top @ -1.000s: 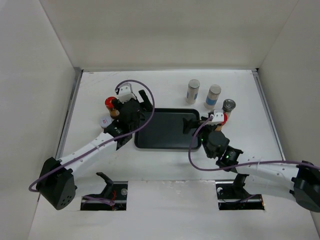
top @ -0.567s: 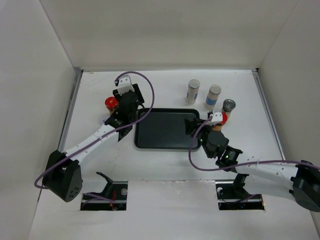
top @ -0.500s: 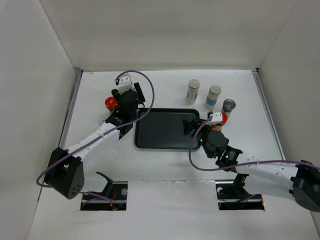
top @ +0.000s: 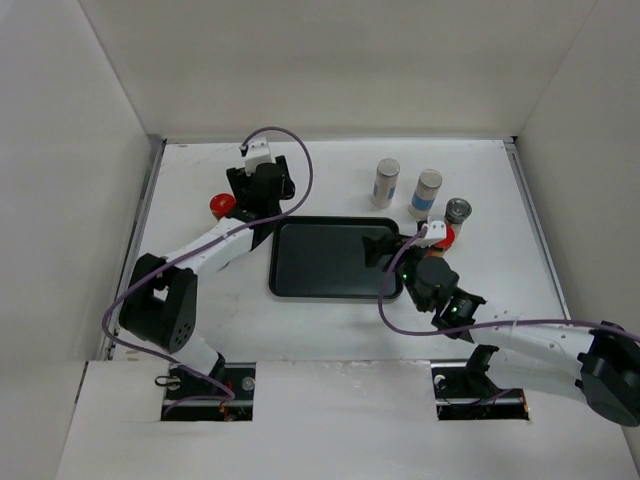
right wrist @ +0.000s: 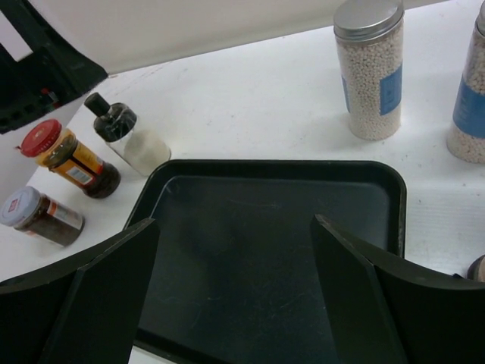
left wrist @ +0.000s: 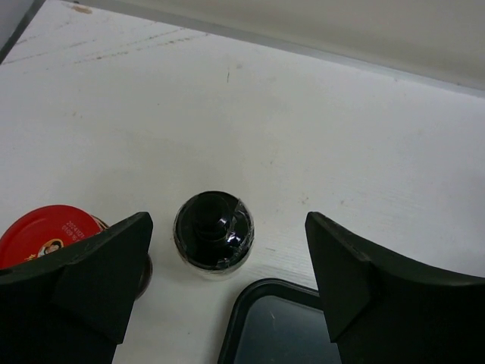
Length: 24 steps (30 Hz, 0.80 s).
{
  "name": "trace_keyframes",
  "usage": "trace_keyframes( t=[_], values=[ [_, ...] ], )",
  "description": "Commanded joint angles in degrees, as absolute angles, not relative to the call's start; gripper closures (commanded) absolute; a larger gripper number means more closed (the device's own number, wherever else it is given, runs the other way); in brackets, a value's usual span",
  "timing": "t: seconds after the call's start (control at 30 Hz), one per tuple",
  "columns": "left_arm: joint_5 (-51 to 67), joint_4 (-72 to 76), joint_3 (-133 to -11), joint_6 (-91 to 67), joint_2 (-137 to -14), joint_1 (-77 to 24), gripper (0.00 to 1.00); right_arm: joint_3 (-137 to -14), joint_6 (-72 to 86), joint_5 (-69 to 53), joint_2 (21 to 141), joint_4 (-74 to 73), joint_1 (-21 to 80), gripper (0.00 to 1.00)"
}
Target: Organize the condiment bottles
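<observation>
My left gripper point(left wrist: 227, 284) is open and hangs over the far-left corner of the black tray point(left wrist: 282, 327). The black-capped bottle point(left wrist: 213, 230) stands just ahead of its jaws, untouched. A red-lidded jar point(left wrist: 44, 234) sits beside the left finger point(left wrist: 98, 277). From above, the left gripper point(top: 258, 198) hides that bottle; the red-lidded jar point(top: 219, 206) shows to its left. My right gripper point(right wrist: 231, 292) is open and empty over the tray point(right wrist: 273, 178). Two white cylinders point(top: 386, 182) point(top: 425, 193) and a silver-lidded jar point(top: 457, 213) stand behind the tray's right end.
In the right wrist view the black-capped bottle point(right wrist: 125, 133), a red-lidded jar point(right wrist: 72, 159) and a white-lidded jar point(right wrist: 42, 216) line up left of the tray. Another red lid point(top: 447, 237) shows by the right wrist. White walls point(top: 330, 70) enclose the table.
The left arm has reached further toward the back, its gripper moving from beside the red-lidded jar to over the tray's far-left corner. The right arm has hardly moved.
</observation>
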<state>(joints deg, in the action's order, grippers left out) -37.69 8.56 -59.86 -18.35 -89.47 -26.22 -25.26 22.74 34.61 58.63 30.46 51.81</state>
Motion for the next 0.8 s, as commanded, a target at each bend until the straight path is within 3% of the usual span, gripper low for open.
trace_keyframes(
  t=[0.0,0.37,0.47,0.63,0.77],
  values=[
    [-37.0,8.3,-62.1,-18.5,-91.1,-25.4,0.18,-25.4,23.6,33.2,59.1,32.3,51.5,0.12],
    [-37.4,11.8,-64.0,-19.3,-100.2,-23.3,0.23,-25.4,23.9,32.9,59.6,32.2,51.2,0.11],
    [-36.7,12.6,-64.6,-19.3,-101.9,-23.1,0.32,-25.5,23.5,33.4,59.4,32.0,51.4,0.11],
    [-38.0,13.5,-62.7,-19.2,-98.5,-24.0,0.57,-25.1,24.0,33.4,59.0,32.0,51.1,0.11],
    [-40.3,17.2,-60.2,-17.1,-90.8,-25.9,0.6,-25.4,24.0,33.0,60.5,32.2,50.9,0.11]
  ],
)
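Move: The black-capped bottle stands almost straight below the open left hand, about 2 cm ahead and 1 cm left, its middle some 13 cm down. The red-lidded jar is roughly 9 cm left of the bottle and 3 cm nearer the base; the black tray's middle lies about 17 cm right of the left hand and 12 cm back. From the right hand, the bottle is some 19 cm ahead and 25 cm left. Left hand sinks about 8 cm over the black-capped bottle, pinches its cap, then starts back up a centimetre. ##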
